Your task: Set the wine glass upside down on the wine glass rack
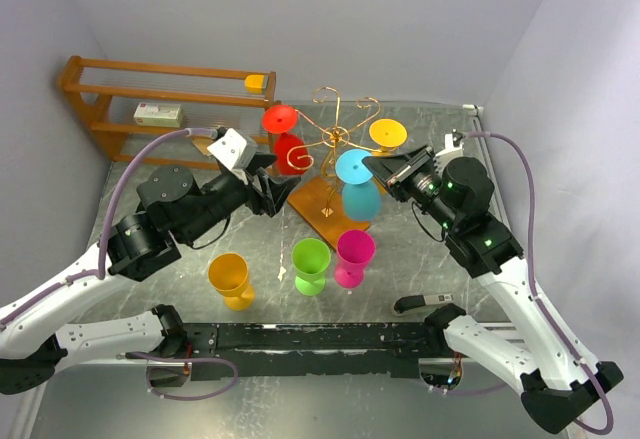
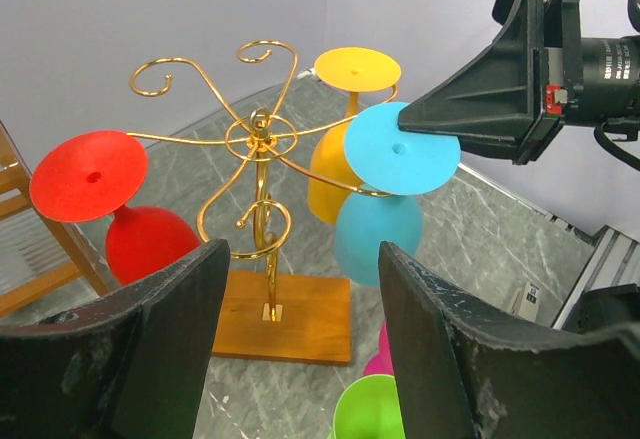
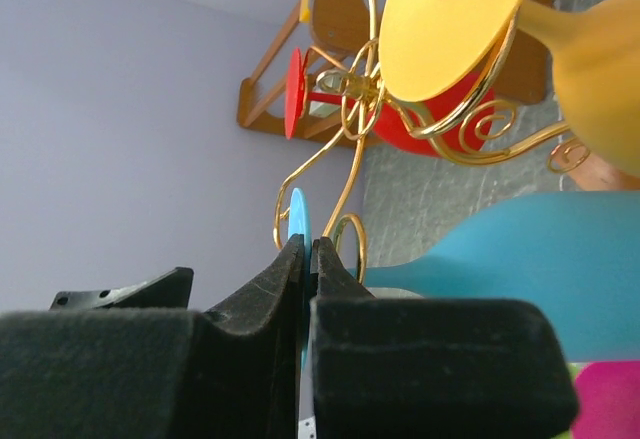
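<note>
The wine glass rack (image 1: 335,139) is a gold wire tree on an orange-brown wooden base (image 2: 300,314). A blue wine glass (image 1: 358,197) hangs upside down at its right side, bowl (image 2: 375,234) down, stem against a curled wire arm. My right gripper (image 1: 376,164) is shut on the rim of the glass's flat foot (image 3: 298,209); its fingers (image 2: 470,109) reach in from the right. My left gripper (image 1: 285,191) stands open just left of the rack's base, nothing between its fingers (image 2: 180,339).
A red glass (image 1: 285,144) and a yellow glass (image 1: 388,134) hang inverted on other arms. Orange (image 1: 230,279), green (image 1: 310,262) and magenta (image 1: 354,255) glasses stand upright in front. A brown wooden shelf unit (image 1: 110,99) is at the back left.
</note>
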Controlling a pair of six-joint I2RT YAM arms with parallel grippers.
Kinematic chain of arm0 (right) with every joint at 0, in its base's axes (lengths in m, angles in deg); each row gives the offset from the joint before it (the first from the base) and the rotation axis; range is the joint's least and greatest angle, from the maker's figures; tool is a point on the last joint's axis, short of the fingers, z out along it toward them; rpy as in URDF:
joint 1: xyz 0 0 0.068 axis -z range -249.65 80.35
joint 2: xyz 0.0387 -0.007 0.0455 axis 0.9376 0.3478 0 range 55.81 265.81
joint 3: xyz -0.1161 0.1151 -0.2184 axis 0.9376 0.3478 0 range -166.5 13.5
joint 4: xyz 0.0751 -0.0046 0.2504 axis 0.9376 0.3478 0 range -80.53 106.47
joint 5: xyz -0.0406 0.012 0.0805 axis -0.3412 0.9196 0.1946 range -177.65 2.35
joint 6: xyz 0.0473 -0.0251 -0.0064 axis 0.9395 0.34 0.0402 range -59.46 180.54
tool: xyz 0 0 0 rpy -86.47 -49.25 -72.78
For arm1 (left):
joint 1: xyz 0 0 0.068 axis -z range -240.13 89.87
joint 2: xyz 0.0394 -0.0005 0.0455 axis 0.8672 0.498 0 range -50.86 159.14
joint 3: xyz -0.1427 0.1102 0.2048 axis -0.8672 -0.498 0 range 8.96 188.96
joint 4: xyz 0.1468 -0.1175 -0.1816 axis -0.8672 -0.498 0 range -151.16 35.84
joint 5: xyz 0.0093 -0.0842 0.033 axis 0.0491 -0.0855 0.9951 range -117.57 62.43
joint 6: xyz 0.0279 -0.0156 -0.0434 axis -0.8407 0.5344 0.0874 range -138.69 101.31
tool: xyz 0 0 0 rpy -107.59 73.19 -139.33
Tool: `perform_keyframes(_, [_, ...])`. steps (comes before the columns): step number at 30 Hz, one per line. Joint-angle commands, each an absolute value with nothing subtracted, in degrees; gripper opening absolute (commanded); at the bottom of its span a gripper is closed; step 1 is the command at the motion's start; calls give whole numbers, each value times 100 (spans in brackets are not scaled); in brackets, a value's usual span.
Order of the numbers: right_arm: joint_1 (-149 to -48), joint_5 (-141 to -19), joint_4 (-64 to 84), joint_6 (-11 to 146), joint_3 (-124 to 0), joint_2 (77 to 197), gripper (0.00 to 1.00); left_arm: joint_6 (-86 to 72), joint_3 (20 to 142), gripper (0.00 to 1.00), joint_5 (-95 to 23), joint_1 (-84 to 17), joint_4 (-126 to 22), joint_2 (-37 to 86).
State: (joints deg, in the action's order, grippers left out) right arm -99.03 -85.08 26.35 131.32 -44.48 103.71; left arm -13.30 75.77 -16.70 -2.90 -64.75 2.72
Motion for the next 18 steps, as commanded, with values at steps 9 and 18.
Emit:
perform_keyframes(9, [-9935,-8871,2748,12641,-4629,10417,2,-1118,7945,73,-2083,-256,-6864,283])
perform_keyframes(18, [-9935,-8978,3204,12462,-4835,10313,49,-838,8323,72,-2281,-256,-7382,537])
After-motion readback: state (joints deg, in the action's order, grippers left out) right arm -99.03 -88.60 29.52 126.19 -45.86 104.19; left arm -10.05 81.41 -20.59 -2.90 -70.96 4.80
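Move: The right hand still pinches the blue glass by its upturned foot; the rack's near right hook, at the stem, lies about 2 cm ahead, 2 cm left and 2 cm below. The yellow glass hangs some 6 cm ahead and 3 cm right, its middle 6 cm lower; the rack's hub is 5 cm ahead and 6 cm left, about level in height. From the left hand the hook is roughly 3 cm ahead, 9 cm right and 4 cm below. Right hand eases about 1 cm right and down at the hook, then half-opens, freeing the blue glass's foot. ##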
